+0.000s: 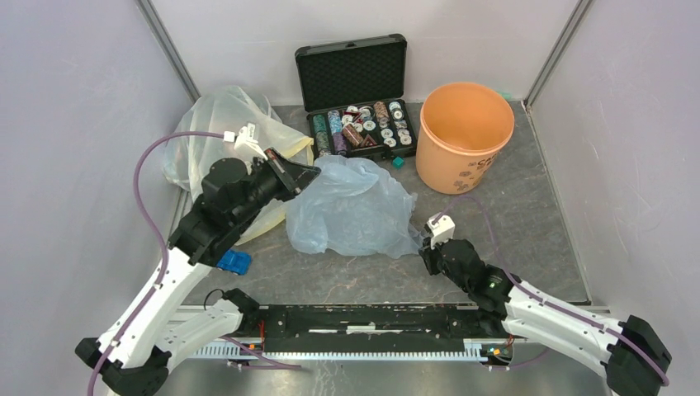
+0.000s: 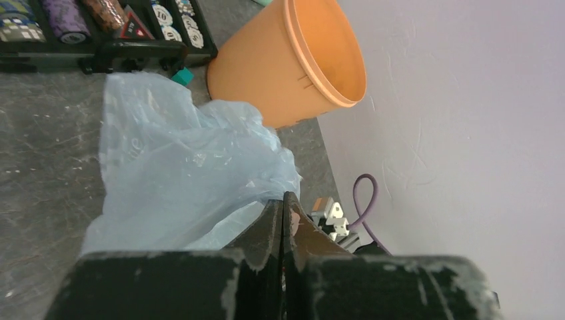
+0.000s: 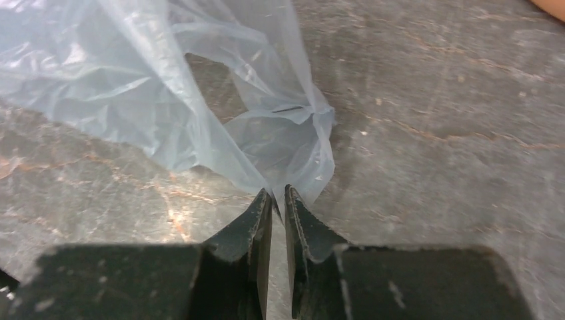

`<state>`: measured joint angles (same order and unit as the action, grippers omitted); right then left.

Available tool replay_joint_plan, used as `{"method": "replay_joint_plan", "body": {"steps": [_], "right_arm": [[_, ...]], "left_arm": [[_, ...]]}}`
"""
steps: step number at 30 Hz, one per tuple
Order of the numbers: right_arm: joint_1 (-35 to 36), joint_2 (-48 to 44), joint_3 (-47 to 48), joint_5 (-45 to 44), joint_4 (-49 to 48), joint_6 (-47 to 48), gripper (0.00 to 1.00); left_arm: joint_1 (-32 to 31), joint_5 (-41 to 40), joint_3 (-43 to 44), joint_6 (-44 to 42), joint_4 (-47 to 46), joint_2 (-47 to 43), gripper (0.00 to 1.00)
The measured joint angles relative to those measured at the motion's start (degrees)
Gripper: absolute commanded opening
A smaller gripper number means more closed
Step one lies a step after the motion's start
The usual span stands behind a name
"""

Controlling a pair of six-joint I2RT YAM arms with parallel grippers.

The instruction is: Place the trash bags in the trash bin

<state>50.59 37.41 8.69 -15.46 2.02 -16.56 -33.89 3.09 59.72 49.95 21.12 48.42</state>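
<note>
The pale blue trash bag point(image 1: 355, 206) point(image 2: 180, 167) point(image 3: 166, 80) hangs from my left gripper over the grey table in the middle. The orange-tan trash bin point(image 1: 465, 136) point(image 2: 293, 60) stands upright and open behind it to the right. My left gripper point(image 1: 312, 173) point(image 2: 283, 200) is at the bag's upper left edge, jaws pressed together with the film at their tips. My right gripper point(image 1: 425, 242) point(image 3: 278, 193) sits low at the bag's near right corner. Its jaws stand a narrow gap apart, and the bag's corner runs into that gap.
A black foam-lined case point(image 1: 355, 91) point(image 2: 100, 33) of poker chips stands open at the back. A large yellowish bag point(image 1: 223, 124) lies at the back left under my left arm. A small blue object point(image 1: 234, 262) and a teal piece point(image 1: 398, 162) lie on the table. Walls enclose three sides.
</note>
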Motion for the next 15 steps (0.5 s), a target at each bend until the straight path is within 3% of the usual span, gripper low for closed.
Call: {"method": "replay_joint_plan", "body": {"steps": [6,10,12,15], "right_arm": [[0.0,-3.93,0.35,-5.99,4.55,-2.12,0.33],[0.0,-7.56,0.35,-5.07,5.29,-1.79,0.67],[0.0,-9.31,0.35,-2.47,4.68,-1.09,0.77],[0.02,-11.74,0.42,2.89,2.67,0.63,0.82]], "left_arm": [[2.36,0.94,3.54,-3.21,6.14,-0.9,0.02],[3.02,3.15,3.63,-4.31,7.61,-0.92,0.02],[3.06,4.83,3.63,-5.25,7.52,-0.61,0.02],[3.06,8.26,3.63,-7.15,7.45,-0.07,0.02]]}}
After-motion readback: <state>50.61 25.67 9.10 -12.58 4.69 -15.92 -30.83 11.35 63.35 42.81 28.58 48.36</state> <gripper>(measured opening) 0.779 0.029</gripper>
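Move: The right fingers have the near right corner of the blue trash bag between their tips; the bag's bulk is about 15 cm to the left, 8 cm ahead and 12 cm higher. The orange bin stands some 25 cm ahead and 6 cm right, the teal cube about 24 cm ahead and 6 cm left. The raised left hand grips the bag's top, its middle roughly 2 cm ahead, 4 cm right and 17 cm below. The right fingers spread wide, releasing the blue bag's corner, and rise about 4 cm; the left keeps its hold. ##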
